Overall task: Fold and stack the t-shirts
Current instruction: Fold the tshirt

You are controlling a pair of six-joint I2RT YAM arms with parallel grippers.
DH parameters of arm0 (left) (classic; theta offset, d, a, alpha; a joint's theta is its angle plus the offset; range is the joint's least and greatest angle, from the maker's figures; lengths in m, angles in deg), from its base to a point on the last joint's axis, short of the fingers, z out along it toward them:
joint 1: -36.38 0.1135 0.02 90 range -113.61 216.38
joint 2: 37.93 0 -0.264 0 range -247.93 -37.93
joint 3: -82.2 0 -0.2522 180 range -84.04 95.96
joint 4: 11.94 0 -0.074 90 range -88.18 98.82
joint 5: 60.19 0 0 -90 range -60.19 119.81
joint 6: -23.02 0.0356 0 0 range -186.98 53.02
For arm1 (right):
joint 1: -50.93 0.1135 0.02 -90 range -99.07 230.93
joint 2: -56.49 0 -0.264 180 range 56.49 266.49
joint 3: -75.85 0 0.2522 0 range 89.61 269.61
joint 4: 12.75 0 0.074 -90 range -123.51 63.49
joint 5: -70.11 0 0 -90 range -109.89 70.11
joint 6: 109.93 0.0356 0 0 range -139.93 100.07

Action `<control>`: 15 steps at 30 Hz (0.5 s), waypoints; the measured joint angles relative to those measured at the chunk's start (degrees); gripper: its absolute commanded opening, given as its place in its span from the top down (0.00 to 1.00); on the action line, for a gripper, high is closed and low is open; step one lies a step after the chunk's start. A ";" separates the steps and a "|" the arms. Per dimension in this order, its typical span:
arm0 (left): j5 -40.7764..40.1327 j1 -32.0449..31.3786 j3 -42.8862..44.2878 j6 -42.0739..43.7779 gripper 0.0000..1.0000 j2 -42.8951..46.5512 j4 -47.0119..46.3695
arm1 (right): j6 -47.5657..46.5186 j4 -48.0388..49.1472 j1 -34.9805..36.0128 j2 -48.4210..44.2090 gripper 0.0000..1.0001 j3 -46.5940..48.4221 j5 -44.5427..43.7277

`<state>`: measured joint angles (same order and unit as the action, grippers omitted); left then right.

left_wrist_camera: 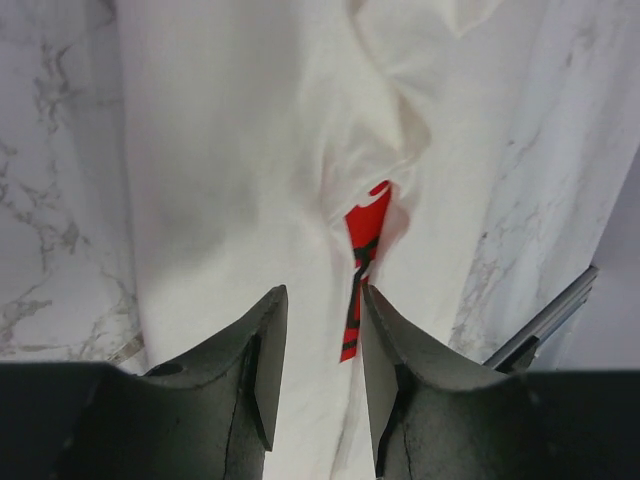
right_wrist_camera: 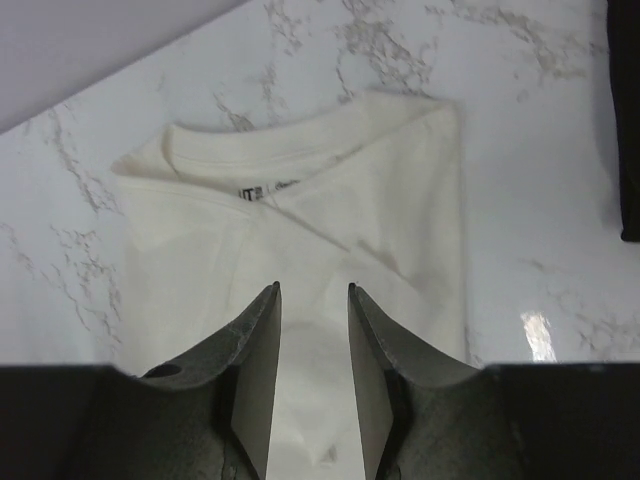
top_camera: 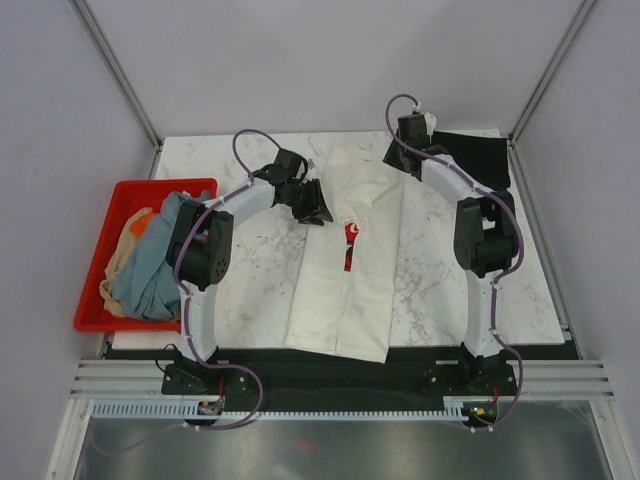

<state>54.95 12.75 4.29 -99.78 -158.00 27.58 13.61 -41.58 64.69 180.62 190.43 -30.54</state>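
Observation:
A cream-white t-shirt [top_camera: 335, 300] lies folded into a long strip down the middle of the marble table, its red print [top_camera: 350, 245] showing in a slit. My left gripper [top_camera: 315, 208] hovers over the strip's left side. In the left wrist view it [left_wrist_camera: 320, 290] is open, with the cloth [left_wrist_camera: 220, 150] and the print [left_wrist_camera: 365, 225] below its jaws. My right gripper [top_camera: 395, 158] is at the collar end. In the right wrist view it [right_wrist_camera: 312, 288] is open above the shirt [right_wrist_camera: 300, 230], holding nothing. A black t-shirt [top_camera: 475, 155] lies at the back right.
A red crate [top_camera: 150, 187] stands on the table's left end with grey-blue [top_camera: 150, 270], orange [top_camera: 150, 222] and tan [top_camera: 118, 258] shirts bundled in it. The black shirt's edge [right_wrist_camera: 628, 120] shows at the right of the right wrist view. Metal frame posts stand at the back corners.

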 measured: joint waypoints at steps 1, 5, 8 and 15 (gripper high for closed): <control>1.11 -0.02 1.51 0.00 0.57 -0.07 0.11 | -0.57 -0.50 0.00 1.18 0.58 2.71 0.46; 3.45 -0.31 6.88 -0.02 0.57 -1.01 -0.17 | -3.15 -1.66 0.00 4.83 0.56 9.01 1.99; 4.72 -0.59 10.91 -0.04 0.57 -3.06 -0.72 | -5.97 -2.32 0.00 7.63 0.56 11.23 3.26; 5.44 -1.14 14.43 -0.13 0.57 -8.57 -0.63 | -14.95 -4.39 -0.07 11.80 0.58 11.34 6.01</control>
<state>60.40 11.61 18.72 -99.91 -166.57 26.95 -1.34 -45.97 64.63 192.43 201.77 -24.53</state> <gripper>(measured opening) 0.432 0.427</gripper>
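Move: From my left hand, the tip of the folded-in sleeve lies about 8 cm right, 5 cm forward and 4 cm below; the red logo is also 8 cm right, but 6 cm back. My right hand hangs some 9 cm over the shirt's upper right part, its middle about 2 cm left and 1 cm ahead. From that hand the collar is 8 cm left and 12 cm forward, the black pad 22 cm right and 8 cm forward. I arc my left hand rightward and forward over the shirt towards the tip of the folded sleeve, rising about 5 cm and dipping again. My right hand first reaches a little forward and up, then drops to end some 5 cm lower over the shirt's upper right part, turning about 15 degrees counter-clockwise. Both grippers stay partly open. ##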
